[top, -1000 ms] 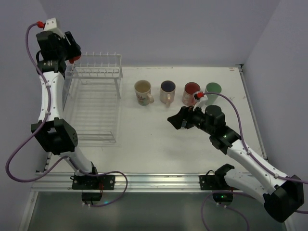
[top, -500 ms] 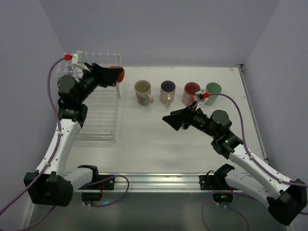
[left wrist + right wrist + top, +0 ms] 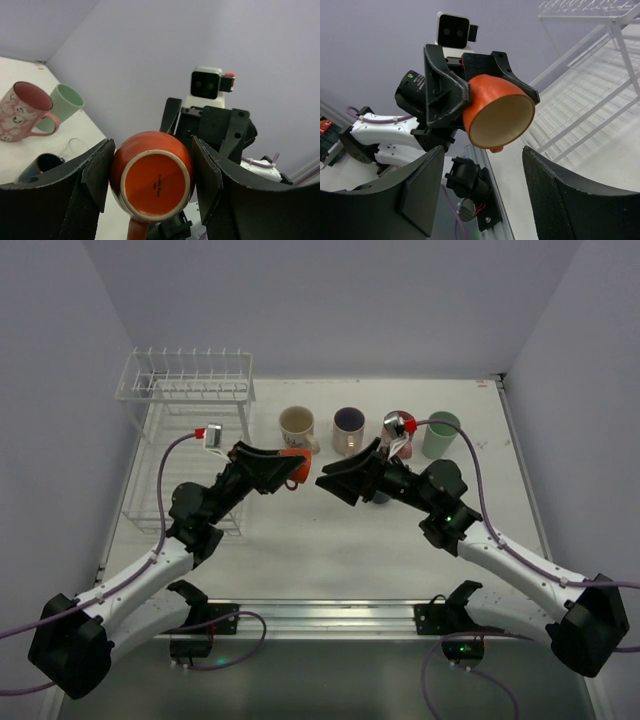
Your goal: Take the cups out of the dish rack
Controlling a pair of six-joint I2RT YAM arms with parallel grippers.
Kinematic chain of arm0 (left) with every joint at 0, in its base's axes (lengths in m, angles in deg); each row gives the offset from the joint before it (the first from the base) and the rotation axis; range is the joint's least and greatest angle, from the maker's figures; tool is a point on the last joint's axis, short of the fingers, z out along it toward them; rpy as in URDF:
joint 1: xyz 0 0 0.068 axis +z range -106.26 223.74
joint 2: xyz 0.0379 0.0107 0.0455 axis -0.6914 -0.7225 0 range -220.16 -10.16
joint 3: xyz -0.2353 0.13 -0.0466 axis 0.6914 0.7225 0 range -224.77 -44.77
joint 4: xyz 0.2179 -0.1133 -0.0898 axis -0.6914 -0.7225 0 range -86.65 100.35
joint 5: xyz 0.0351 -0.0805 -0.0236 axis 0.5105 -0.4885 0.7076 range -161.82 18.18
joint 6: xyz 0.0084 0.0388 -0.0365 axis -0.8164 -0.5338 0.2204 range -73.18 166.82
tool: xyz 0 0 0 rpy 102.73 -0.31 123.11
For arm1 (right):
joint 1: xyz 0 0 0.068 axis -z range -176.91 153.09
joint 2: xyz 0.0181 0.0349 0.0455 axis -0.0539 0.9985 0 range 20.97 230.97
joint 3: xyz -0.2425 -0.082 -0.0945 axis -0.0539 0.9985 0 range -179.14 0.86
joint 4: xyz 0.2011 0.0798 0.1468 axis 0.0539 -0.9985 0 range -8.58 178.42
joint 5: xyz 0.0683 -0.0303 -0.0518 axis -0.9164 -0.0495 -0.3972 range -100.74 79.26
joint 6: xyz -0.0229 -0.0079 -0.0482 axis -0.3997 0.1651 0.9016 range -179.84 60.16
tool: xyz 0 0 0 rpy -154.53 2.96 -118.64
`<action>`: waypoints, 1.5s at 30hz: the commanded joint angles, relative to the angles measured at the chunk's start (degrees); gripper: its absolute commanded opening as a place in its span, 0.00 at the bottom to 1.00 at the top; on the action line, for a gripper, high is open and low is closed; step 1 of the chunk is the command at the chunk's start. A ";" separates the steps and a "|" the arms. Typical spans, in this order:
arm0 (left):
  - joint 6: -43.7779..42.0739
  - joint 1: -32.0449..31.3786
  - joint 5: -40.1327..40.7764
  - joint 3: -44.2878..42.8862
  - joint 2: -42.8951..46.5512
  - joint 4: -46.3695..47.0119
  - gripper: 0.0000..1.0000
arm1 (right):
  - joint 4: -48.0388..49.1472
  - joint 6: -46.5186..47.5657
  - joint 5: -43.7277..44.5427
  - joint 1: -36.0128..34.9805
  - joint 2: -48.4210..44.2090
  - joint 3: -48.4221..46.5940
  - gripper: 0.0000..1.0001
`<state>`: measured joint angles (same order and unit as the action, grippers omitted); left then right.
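A small orange cup (image 3: 293,468) hangs on its side above the table's middle, with my left gripper (image 3: 278,466) shut on it. In the left wrist view its base (image 3: 155,185) faces the camera, a pad pressed to each side. My right gripper (image 3: 334,479) is open just right of the cup, facing its cream-coloured mouth (image 3: 500,117), with nothing between its fingers (image 3: 422,195). Cream (image 3: 297,429), purple-lined (image 3: 348,430), pink (image 3: 398,424) and green (image 3: 441,434) cups stand in a row on the table. A dark blue cup (image 3: 41,166) stands nearer, mostly hidden under the right arm. The dish rack (image 3: 186,382) holds no cup.
The rack's long wire lower tray (image 3: 190,455) runs down the table's left side, just behind the left arm. A metal rail (image 3: 320,615) with both arm bases lines the near edge. Walls close in the back and both sides.
My left arm has swung from the rack's upper shelf down to mid-table, carrying the orange cup. My right gripper has moved left to meet it, and its jaws have narrowed.
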<state>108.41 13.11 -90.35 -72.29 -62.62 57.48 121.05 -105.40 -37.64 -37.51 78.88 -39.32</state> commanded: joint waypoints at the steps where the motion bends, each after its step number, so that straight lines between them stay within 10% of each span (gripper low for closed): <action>1: 1.17 -1.97 7.53 0.19 -0.79 12.71 0.13 | 5.08 1.00 -2.11 -1.50 1.94 -3.23 0.65; 29: 2.67 -11.29 14.30 2.74 -4.66 18.96 0.09 | -0.28 9.53 1.06 -5.19 7.48 -9.65 0.43; 33: 1.53 -11.38 14.83 2.66 -3.70 18.52 0.35 | 0.69 8.65 0.79 -5.28 7.22 -8.08 0.00; 39: -6.72 -11.38 17.73 -1.98 3.06 2.64 0.97 | -6.58 11.80 3.07 -5.19 3.53 -6.31 0.00; 45: -19.55 -11.38 23.09 -11.40 9.57 -22.85 1.00 | -16.97 16.46 6.76 -5.19 -1.48 -4.55 0.00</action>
<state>98.24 1.96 -72.27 -78.04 -55.63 47.08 108.63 -93.09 -34.95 -42.91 79.99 -43.96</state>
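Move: The orange cup is still in my left fingers, its middle barely 1 cm ahead and 2 cm to the right of that hand point. My open right fingers wait about 8 cm to the right and 4 cm back of the left hand, at nearly its height. From my right hand the cup is some 8 cm left and 2 cm ahead, mouth towards it. Far below stand the cream mug, 20 cm straight ahead of my left hand, and the purple-lined mug, 24 cm ahead and 5 cm right of my right. I slide my right hand about 4 cm left to the orange cup while my left hand eases it some 2 cm right towards it, then shut the right fingers on the cup's wall at the rim, one finger inside. Then I open my left fingers wide and lift that hand clear, about 4 cm up and slightly left, as the right hand, keeping its pinch, draws 2 cm right and 3 cm down. ##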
